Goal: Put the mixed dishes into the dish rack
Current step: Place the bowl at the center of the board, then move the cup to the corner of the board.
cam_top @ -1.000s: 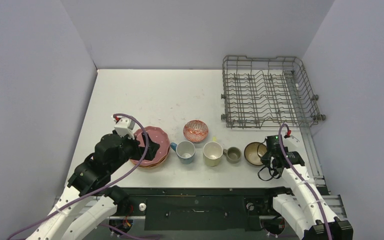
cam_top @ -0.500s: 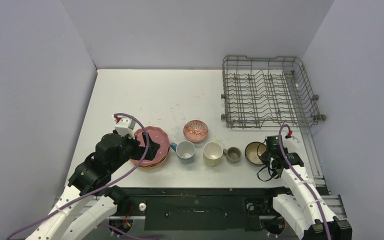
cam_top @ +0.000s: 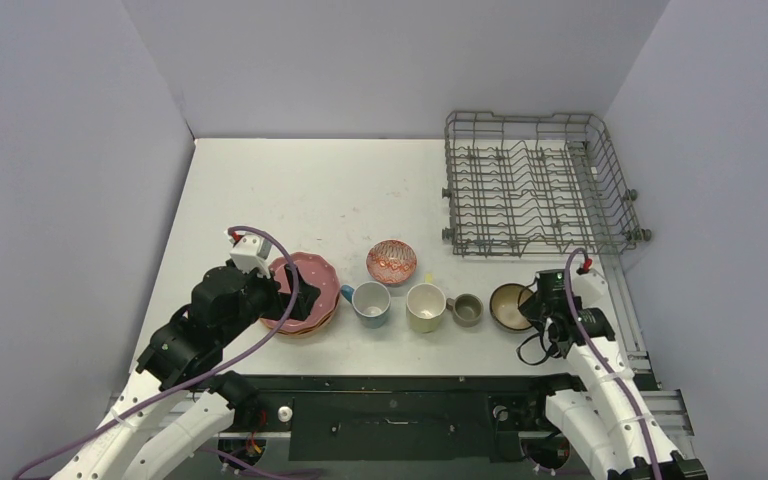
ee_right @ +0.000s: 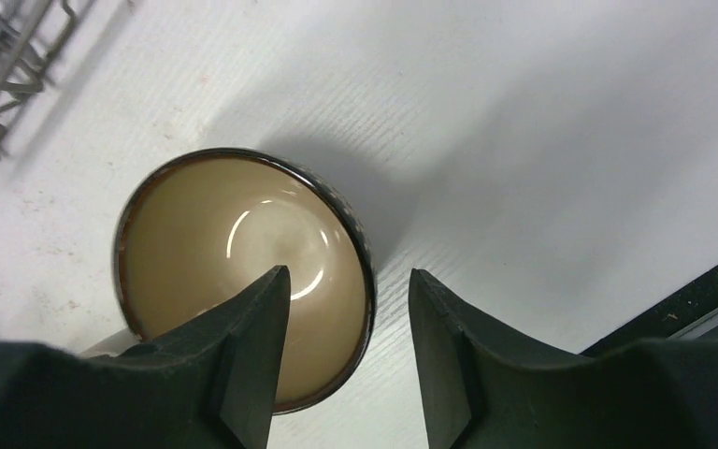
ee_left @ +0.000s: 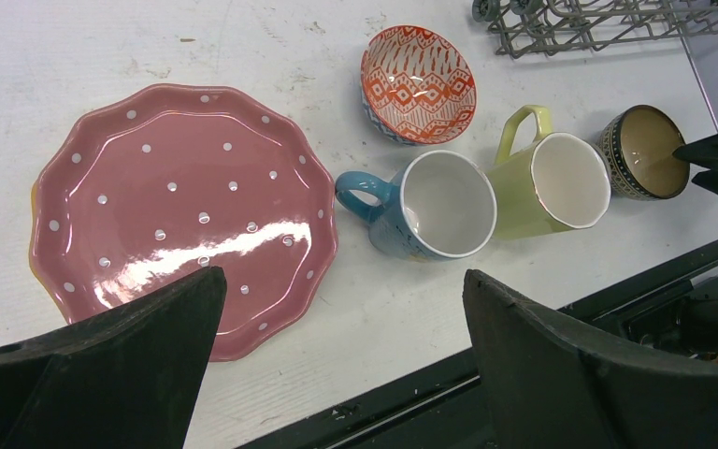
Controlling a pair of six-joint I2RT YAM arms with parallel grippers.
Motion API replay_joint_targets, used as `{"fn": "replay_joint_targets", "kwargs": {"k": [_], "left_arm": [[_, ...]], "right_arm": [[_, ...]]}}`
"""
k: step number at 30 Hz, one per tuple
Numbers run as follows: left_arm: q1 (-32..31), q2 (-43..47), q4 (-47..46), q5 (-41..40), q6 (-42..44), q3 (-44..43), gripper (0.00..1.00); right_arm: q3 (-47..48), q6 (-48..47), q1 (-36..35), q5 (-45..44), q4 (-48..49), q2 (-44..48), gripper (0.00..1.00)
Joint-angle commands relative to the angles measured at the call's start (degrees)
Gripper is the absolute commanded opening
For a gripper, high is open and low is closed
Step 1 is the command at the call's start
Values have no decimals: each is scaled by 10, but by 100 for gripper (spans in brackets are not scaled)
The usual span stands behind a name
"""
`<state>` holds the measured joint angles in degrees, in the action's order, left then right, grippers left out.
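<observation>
The dishes stand in a row near the front edge. They are a pink white-dotted plate (cam_top: 310,275) on a stack, a red patterned bowl (cam_top: 391,262), a light-blue mug (cam_top: 371,303), a pale-yellow mug (cam_top: 425,306), a small olive mug (cam_top: 467,309) and a dark-brown bowl (cam_top: 506,306). The grey wire dish rack (cam_top: 535,185) sits at the far right. My left gripper (ee_left: 343,281) hangs open over the pink plate's (ee_left: 182,206) near edge, holding nothing. My right gripper (ee_right: 346,281) is open and straddles the brown bowl's (ee_right: 215,243) near rim, one finger over the inside.
Walls close in the table on the left, back and right. A black rail (cam_top: 400,395) runs along the front edge between the arm bases. The blue mug (ee_left: 439,206), yellow mug (ee_left: 561,182) and red patterned bowl (ee_left: 418,82) lie just right of the left gripper.
The right gripper's jaws have opened from nearly shut and its wrist has edged right, away from the brown bowl. The left arm and the dishes have not moved.
</observation>
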<state>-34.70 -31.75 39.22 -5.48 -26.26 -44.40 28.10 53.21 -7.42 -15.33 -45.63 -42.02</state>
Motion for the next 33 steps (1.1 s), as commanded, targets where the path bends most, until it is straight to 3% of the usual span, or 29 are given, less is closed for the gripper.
{"fn": "replay_joint_targets", "kwargs": {"k": [1, 10, 26, 33], "left_arm": [[4, 2, -27, 8, 8, -1, 96], [3, 4, -27, 9, 8, -1, 96], [3, 2, -26, 5, 8, -1, 96], [4, 1, -26, 5, 8, -1, 96]], "right_arm": [[58, -13, 4, -13, -16, 16, 47], [159, -59, -27, -1, -17, 23, 51], [342, -60, -294, -99, -5, -154, 50], [413, -83, -374, -106, -12, -245, 48]]}}
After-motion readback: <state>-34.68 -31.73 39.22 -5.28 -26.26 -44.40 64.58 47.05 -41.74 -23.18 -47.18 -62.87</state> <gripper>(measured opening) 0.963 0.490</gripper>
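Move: The right hand hovers half open over the right rim of the brown bowl, whose middle is some 5 cm to its left, 1 cm ahead and 4 cm below. The red patterned bowl lies roughly 34 cm left and 13 cm ahead; the small metal cup is about 15 cm left and level, and the green mug about 25 cm left and 1 cm ahead. From the left hand, the red patterned bowl is around 15 cm ahead, 18 cm right and 18 cm below. With its fingers already parted about the brown bowl's rim, the right hand draws up clear of it, climbing with a little forward travel and its fingertips tipping outward. It then swings left for some 16 cm, still rising slowly, over the table towards the red patterned bowl and mugs, turning counter-clockwise about 35 degrees. The fingers stay half open and empty. ##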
